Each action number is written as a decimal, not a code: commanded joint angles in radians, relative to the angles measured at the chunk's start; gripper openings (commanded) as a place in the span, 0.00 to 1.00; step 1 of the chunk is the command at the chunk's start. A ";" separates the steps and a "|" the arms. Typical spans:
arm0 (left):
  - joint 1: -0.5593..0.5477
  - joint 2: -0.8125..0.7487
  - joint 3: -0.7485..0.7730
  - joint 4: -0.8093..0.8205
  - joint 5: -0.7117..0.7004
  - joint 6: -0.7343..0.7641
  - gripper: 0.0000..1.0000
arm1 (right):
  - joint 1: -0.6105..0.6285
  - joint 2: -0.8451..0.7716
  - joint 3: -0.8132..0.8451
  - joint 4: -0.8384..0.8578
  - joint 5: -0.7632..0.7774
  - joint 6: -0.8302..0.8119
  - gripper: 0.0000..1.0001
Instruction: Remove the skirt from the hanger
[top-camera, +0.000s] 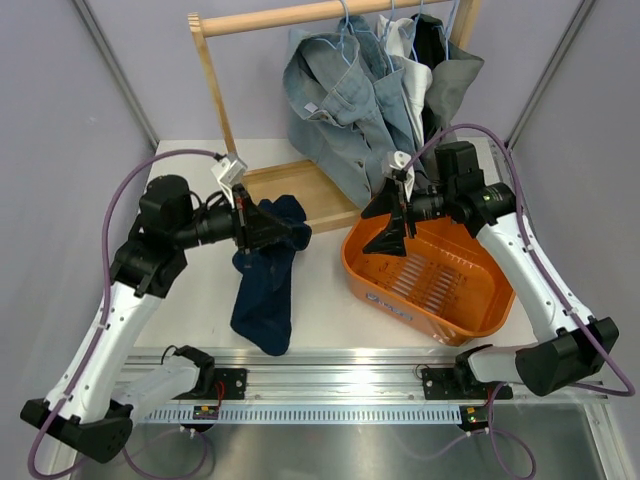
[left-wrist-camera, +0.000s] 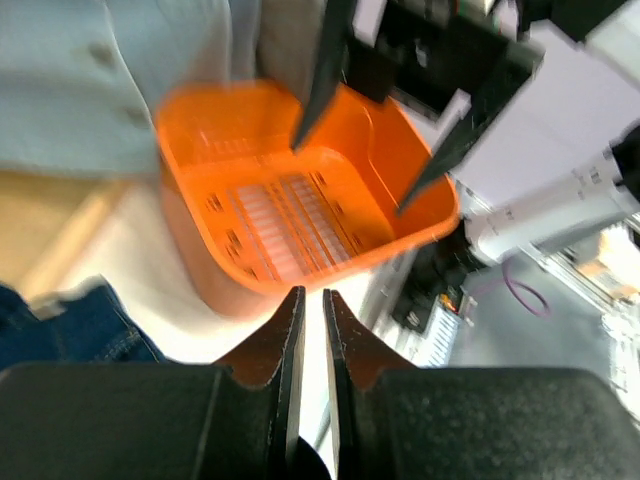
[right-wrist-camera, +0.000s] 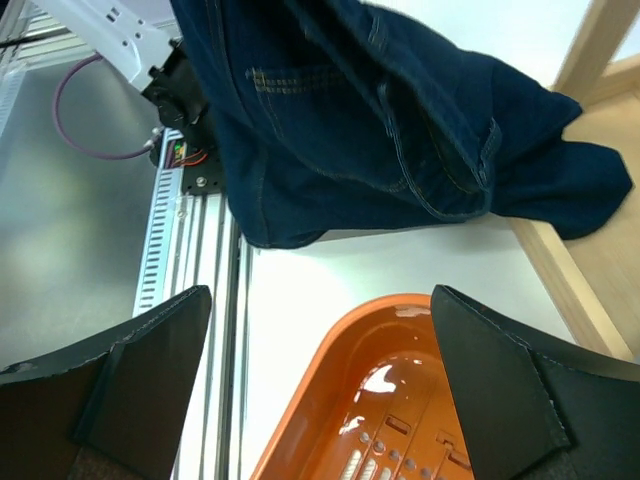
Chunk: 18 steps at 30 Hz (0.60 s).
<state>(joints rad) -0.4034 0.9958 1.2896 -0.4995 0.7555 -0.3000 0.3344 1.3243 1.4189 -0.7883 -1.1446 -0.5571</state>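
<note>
The dark navy skirt (top-camera: 265, 290) droops from my left gripper (top-camera: 262, 228) down onto the white table, its upper end bunched round the fingers. In the left wrist view the jaws (left-wrist-camera: 313, 292) stand almost together, with a fold of the skirt (left-wrist-camera: 70, 330) beside them. The right wrist view shows the skirt (right-wrist-camera: 350, 130) spread beyond the basket, with no wire in it. Pale-blue hanger hooks (top-camera: 345, 28) hang on the rail above other clothes. My right gripper (top-camera: 385, 228) is wide open and empty over the near-left end of the orange basket (top-camera: 450, 335); its jaws (right-wrist-camera: 320, 290) frame the basket's rim (right-wrist-camera: 330, 400).
A wooden rack with a round rail (top-camera: 300, 17) and a flat wooden base (top-camera: 300, 185) stands at the back. On it hang a light denim jacket (top-camera: 340, 90) and a grey garment (top-camera: 455, 80). The aluminium rail (top-camera: 330, 385) runs along the near edge.
</note>
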 joint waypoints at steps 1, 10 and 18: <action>0.000 -0.106 -0.113 0.001 0.041 -0.085 0.00 | 0.046 0.007 0.015 0.029 -0.009 -0.033 0.99; 0.002 -0.027 0.145 -0.025 -0.082 -0.099 0.00 | 0.098 0.033 -0.011 -0.015 0.028 -0.073 0.99; 0.008 0.207 0.531 -0.158 0.008 -0.045 0.00 | 0.106 0.056 0.037 -0.031 0.042 -0.098 0.99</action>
<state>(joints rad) -0.3988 1.2011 1.7828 -0.6109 0.7025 -0.3614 0.4282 1.3876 1.4052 -0.8139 -1.1137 -0.6254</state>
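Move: The dark skirt hangs beneath the left hand, its middle about 13 cm below, 4 cm back and 4 cm left. From the open right hand the skirt's middle lies some 15 cm left, 7 cm back and 7 cm below, and the orange bin about 16 cm right, 3 cm ahead and 25 cm below. The wooden tray is some 20 cm ahead of the right hand, 11 cm left and 30 cm below. The left hand, skirt beneath, dips about 5 cm, then whips up some 16 cm; open right edges down-left. ##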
